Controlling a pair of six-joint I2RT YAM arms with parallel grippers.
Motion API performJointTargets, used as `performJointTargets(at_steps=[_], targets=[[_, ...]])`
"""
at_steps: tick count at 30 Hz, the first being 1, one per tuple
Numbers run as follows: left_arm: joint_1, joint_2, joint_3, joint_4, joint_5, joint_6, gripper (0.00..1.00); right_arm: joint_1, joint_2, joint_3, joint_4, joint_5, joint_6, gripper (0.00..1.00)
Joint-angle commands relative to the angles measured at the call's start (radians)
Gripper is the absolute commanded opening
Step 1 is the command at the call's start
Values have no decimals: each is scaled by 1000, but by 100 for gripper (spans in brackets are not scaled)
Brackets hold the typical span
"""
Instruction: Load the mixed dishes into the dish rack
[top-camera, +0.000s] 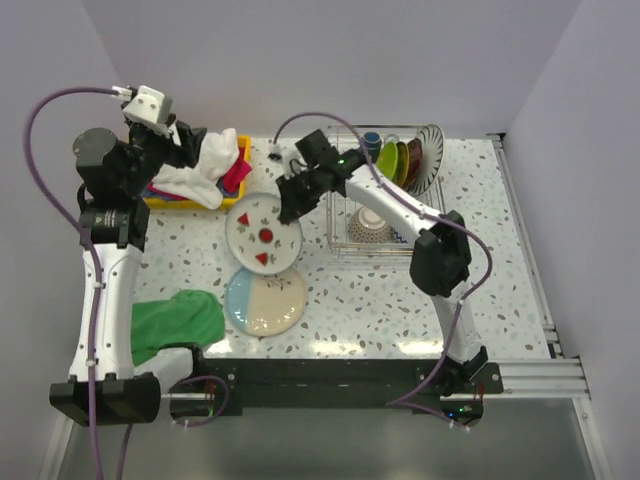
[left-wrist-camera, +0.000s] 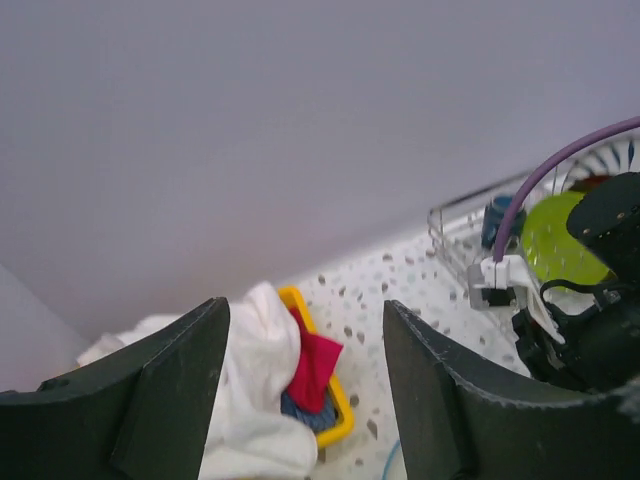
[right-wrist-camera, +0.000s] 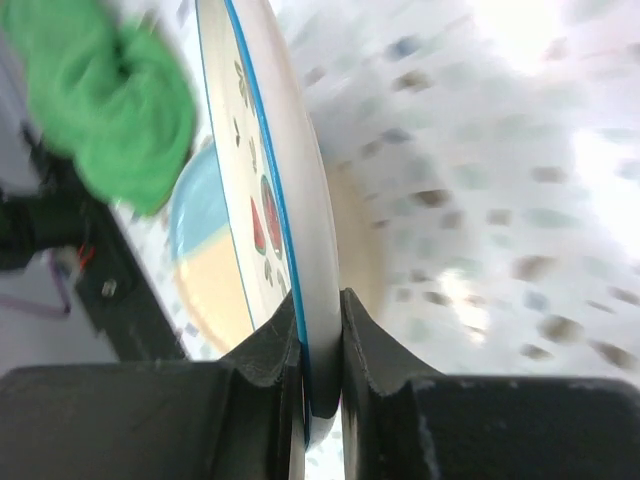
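Note:
My right gripper (top-camera: 291, 205) (right-wrist-camera: 320, 330) is shut on the rim of the red floral plate (top-camera: 263, 234) (right-wrist-camera: 290, 190), a white plate with red shapes and a blue edge. That plate overlaps a blue-and-cream plate (top-camera: 266, 300) (right-wrist-camera: 205, 265) on the table. The dish rack (top-camera: 340, 236) (left-wrist-camera: 450, 215) stands to the right. It holds a patterned bowl (top-camera: 370, 226), green plates (top-camera: 388, 160) (left-wrist-camera: 560, 240), the striped plate (top-camera: 431, 152) and a blue mug (top-camera: 372, 140). My left gripper (top-camera: 195, 145) (left-wrist-camera: 305, 310) hangs open and empty over the cloth bin.
A yellow bin (top-camera: 190, 200) (left-wrist-camera: 345, 415) with white, red and blue cloths stands at the back left. A green cloth (top-camera: 175, 320) (right-wrist-camera: 110, 90) lies by the left arm's base. The walls stand close behind.

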Motion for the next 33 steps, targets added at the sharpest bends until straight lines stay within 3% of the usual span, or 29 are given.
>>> performJointTargets(at_steps=[1, 8, 15, 25, 33], targets=[[6, -8, -22, 149, -45, -160, 68, -110, -201, 141, 114, 288, 162, 0], [6, -39, -159, 180, 7, -209, 66, -156, -275, 152, 192, 838, 193, 0], [6, -36, -174, 186, 44, -231, 66, -167, -266, 130, 175, 1127, 210, 0], [6, -57, -211, 177, 56, -232, 65, -168, -270, 92, 157, 1299, 254, 0], [4, -68, -234, 175, 57, -234, 65, -170, -272, 46, 117, 1310, 292, 0]])
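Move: The right gripper already holds the watermelon plate by its rim. It is bound for the free rack slot just left of the green plate, some 23 cm to the right, 15 cm ahead and 6 cm lower. The green plate is about 3 cm right of that slot. The blue mug lies about 21 cm ahead and 20 cm right, the speckled bowl 4 cm ahead and 21 cm right. From the left hand the slot is roughly 35 cm right, 12 cm ahead and 32 cm below. Swing the right gripper quickly rightward and forward, rising about 15 cm, to carry the watermelon plate from beside the rack to over it, left of the green plate; slow down near the end. Turn the wrist clockwise some 70 degrees so the fingers point forward, grip kept. Let the open left gripper bob up, then settle about 5 cm lower. ##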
